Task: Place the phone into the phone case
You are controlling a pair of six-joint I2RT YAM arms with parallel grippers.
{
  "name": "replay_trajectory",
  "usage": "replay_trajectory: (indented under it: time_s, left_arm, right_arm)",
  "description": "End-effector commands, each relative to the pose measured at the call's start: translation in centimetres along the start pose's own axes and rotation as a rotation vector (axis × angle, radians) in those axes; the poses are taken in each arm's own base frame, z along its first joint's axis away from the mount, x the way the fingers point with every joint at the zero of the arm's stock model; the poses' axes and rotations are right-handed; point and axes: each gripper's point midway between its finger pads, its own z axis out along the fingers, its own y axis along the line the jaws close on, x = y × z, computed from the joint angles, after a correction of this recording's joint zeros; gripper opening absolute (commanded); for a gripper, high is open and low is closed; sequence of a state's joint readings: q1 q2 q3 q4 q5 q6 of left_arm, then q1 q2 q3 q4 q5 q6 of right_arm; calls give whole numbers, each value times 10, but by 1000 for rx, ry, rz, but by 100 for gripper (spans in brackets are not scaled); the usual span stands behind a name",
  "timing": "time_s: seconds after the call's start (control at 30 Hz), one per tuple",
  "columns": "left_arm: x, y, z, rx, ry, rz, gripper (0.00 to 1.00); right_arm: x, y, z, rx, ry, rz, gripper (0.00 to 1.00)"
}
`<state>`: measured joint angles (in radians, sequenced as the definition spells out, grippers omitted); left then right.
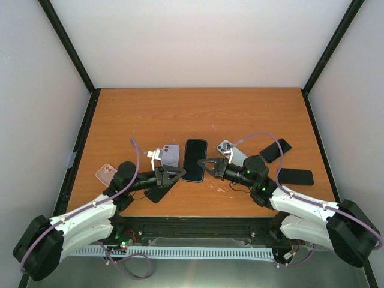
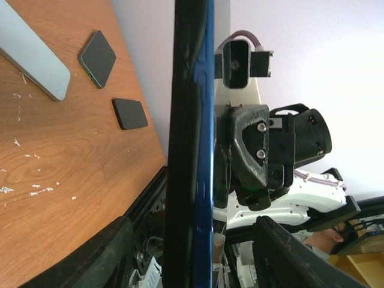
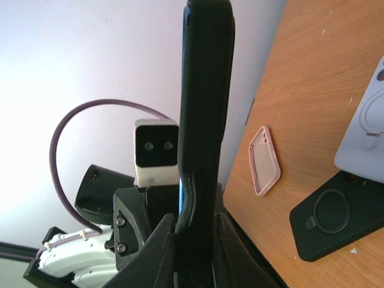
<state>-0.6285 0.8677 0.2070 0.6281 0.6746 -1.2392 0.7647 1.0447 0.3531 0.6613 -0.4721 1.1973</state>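
A dark phone sits in a black phone case, held up over the middle of the table between my two grippers. In the left wrist view the phone's blue edge runs along the black phone case. My left gripper is open; its fingers stand apart from the phone on both sides. My right gripper is shut on the cased phone, and near its fingers the case rim bulges away from the blue edge. From above, the left gripper and the right gripper flank the phone's near end.
On the table lie a lavender phone, a pink case, a black case with a ring, a silver phone and two dark phones. A dark frame borders the table.
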Motion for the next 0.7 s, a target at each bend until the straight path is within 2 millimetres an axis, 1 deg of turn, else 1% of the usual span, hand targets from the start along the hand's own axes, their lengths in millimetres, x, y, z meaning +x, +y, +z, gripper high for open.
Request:
replay_trajectory:
  time_s: [0.0, 0.1, 0.17, 0.3, 0.33, 0.47, 0.57, 0.67]
  left_arm:
    - [0, -17, 1, 61, 23, 46, 51]
    - [0, -15, 1, 50, 22, 48, 42]
    - [0, -15, 1, 46, 19, 51, 33]
    - [-2, -12, 1, 25, 15, 54, 6]
    - [-3, -12, 2, 18, 16, 53, 1]
    - [-5, -6, 3, -23, 11, 40, 0]
    - [-7, -2, 3, -54, 4, 44, 0]
    - [-8, -3, 2, -53, -4, 41, 0]
  right_arm:
    - [-25, 31, 0, -72, -107, -32, 12]
    - [-26, 28, 0, -62, -109, -26, 11]
    - [-26, 26, 1, -55, -109, -21, 12]
    - [-24, 23, 2, -50, -103, -12, 11]
    - [-24, 22, 2, -49, -100, -10, 12]
    - [-22, 19, 4, -39, -87, -8, 12]
    - [-18, 11, 7, -7, -66, -4, 12]
    - [-14, 4, 8, 16, -46, -1, 12]
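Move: The phone and its case hang level between the hands, their middle about 4 cm ahead and 4 cm to the right of the open left hand, at its height, the near part of the left edge between its fingers. From the right hand, which already pinches the right edge, the middle is some 3 cm left and 1 cm ahead. Roughly 18 cm below the left hand, the lavender phone lies 14 cm ahead and 6 cm left, the dark case 9 cm left, level with it. The phone and case are pinched along the near part of their left edge as the left fingers close from about half open, nearly in place. The right hand keeps its grip on the opposite edge and eases about 1.5 cm forward; then, with both edges held, the two hands sink together by 1 to 1.5 cm. ##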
